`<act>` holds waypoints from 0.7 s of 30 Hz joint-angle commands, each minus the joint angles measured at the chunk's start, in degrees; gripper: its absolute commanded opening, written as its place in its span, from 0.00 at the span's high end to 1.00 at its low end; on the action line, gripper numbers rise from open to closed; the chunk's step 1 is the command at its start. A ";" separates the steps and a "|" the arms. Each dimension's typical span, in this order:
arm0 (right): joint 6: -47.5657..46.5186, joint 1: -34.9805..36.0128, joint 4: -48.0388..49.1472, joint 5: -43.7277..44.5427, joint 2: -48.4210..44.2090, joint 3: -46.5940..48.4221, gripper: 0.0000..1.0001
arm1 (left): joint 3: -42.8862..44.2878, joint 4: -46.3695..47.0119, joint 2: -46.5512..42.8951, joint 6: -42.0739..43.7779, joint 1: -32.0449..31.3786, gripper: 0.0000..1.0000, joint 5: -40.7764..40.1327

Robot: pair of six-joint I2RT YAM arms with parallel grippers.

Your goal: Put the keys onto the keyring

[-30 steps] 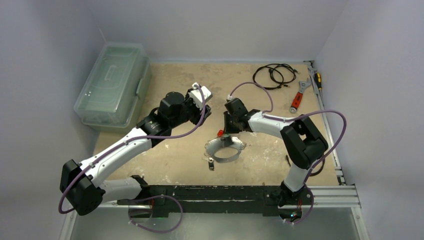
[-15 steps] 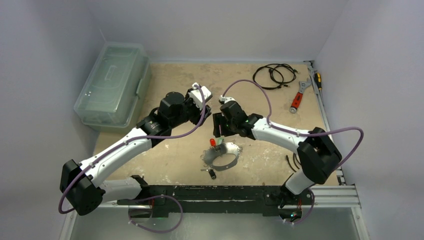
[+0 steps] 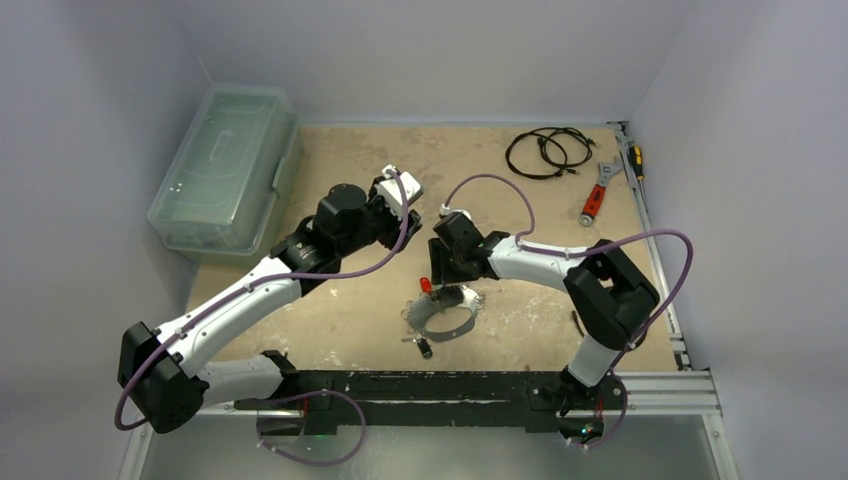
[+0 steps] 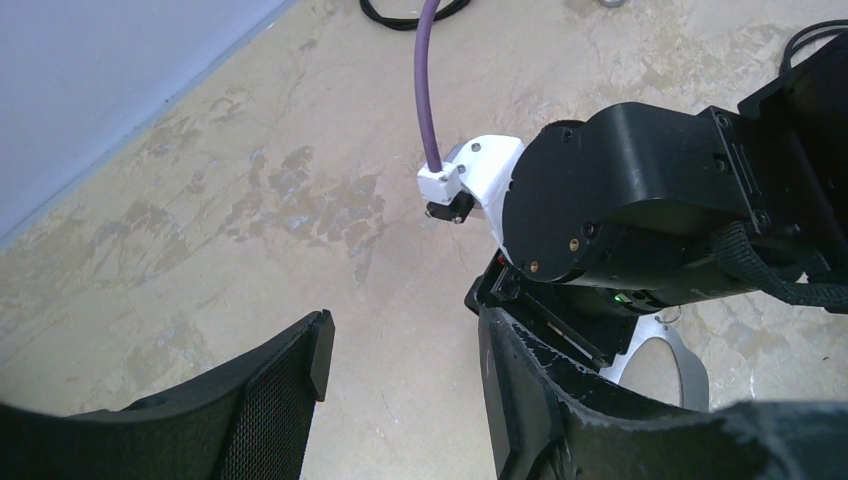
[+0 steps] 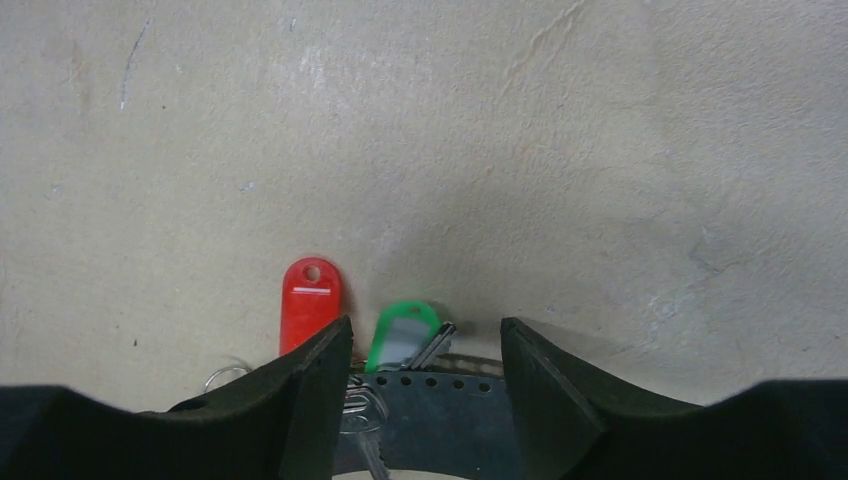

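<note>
The keyring, a silvery hoop, lies on the table in front of the arms. A red-tagged key sits at its far rim and a black-tagged key at its near rim. My right gripper hovers over the far rim. In the right wrist view the right gripper is open and holds nothing. Between its fingers lie the green tag and the keyring's perforated band; the red tag lies just left of them. My left gripper is open and empty over bare table, beside the right wrist.
A clear plastic box stands at the far left. A black cable coil, a red-handled wrench and a screwdriver lie at the far right. The end of a black cable lies by the right arm's base.
The right gripper has opened and shifted a little left over the keyring's far rim. The keyring and red tag slid slightly toward the near left. The left arm has stayed still.
</note>
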 commanded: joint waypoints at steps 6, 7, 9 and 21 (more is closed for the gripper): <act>1.69 0.61 1.70 -1.66 2.04 2.46 0.47 | 0.32 0.65 -1.73 1.08 0.06 0.43 0.05; 1.73 0.80 1.18 -1.59 2.26 2.68 0.48 | 0.22 0.65 -1.80 1.13 0.11 0.43 -0.05; 2.01 1.29 -0.33 -1.26 2.61 2.96 0.50 | 0.20 0.65 -1.95 1.23 0.05 0.43 -0.22; 3.27 3.87 -4.37 2.71 5.65 4.39 0.64 | 0.03 0.71 -2.53 1.51 0.00 0.43 -0.34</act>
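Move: The green key tag, with its small upright ring, lies almost under the right hand's open fingertips, about 1 cm left, 1 cm back and 1 cm below. The red tag is some 4 cm left and 1 cm ahead of the hand. The keyring's curved plate is centred about 4 cm back, and the black key is 11 cm back and 4 cm left. From the left hand the green tag is roughly 3 cm back, 5 cm right and 24 cm down. Low over the table, the right fingers draw together around the green tag and its upright ring, going from a bit over half open to about a third. The tips are brushing the ring and tag along as the hand slides roughly 2 cm left, then also about 1 cm back, while barely sinking and still pointing steeply down. ##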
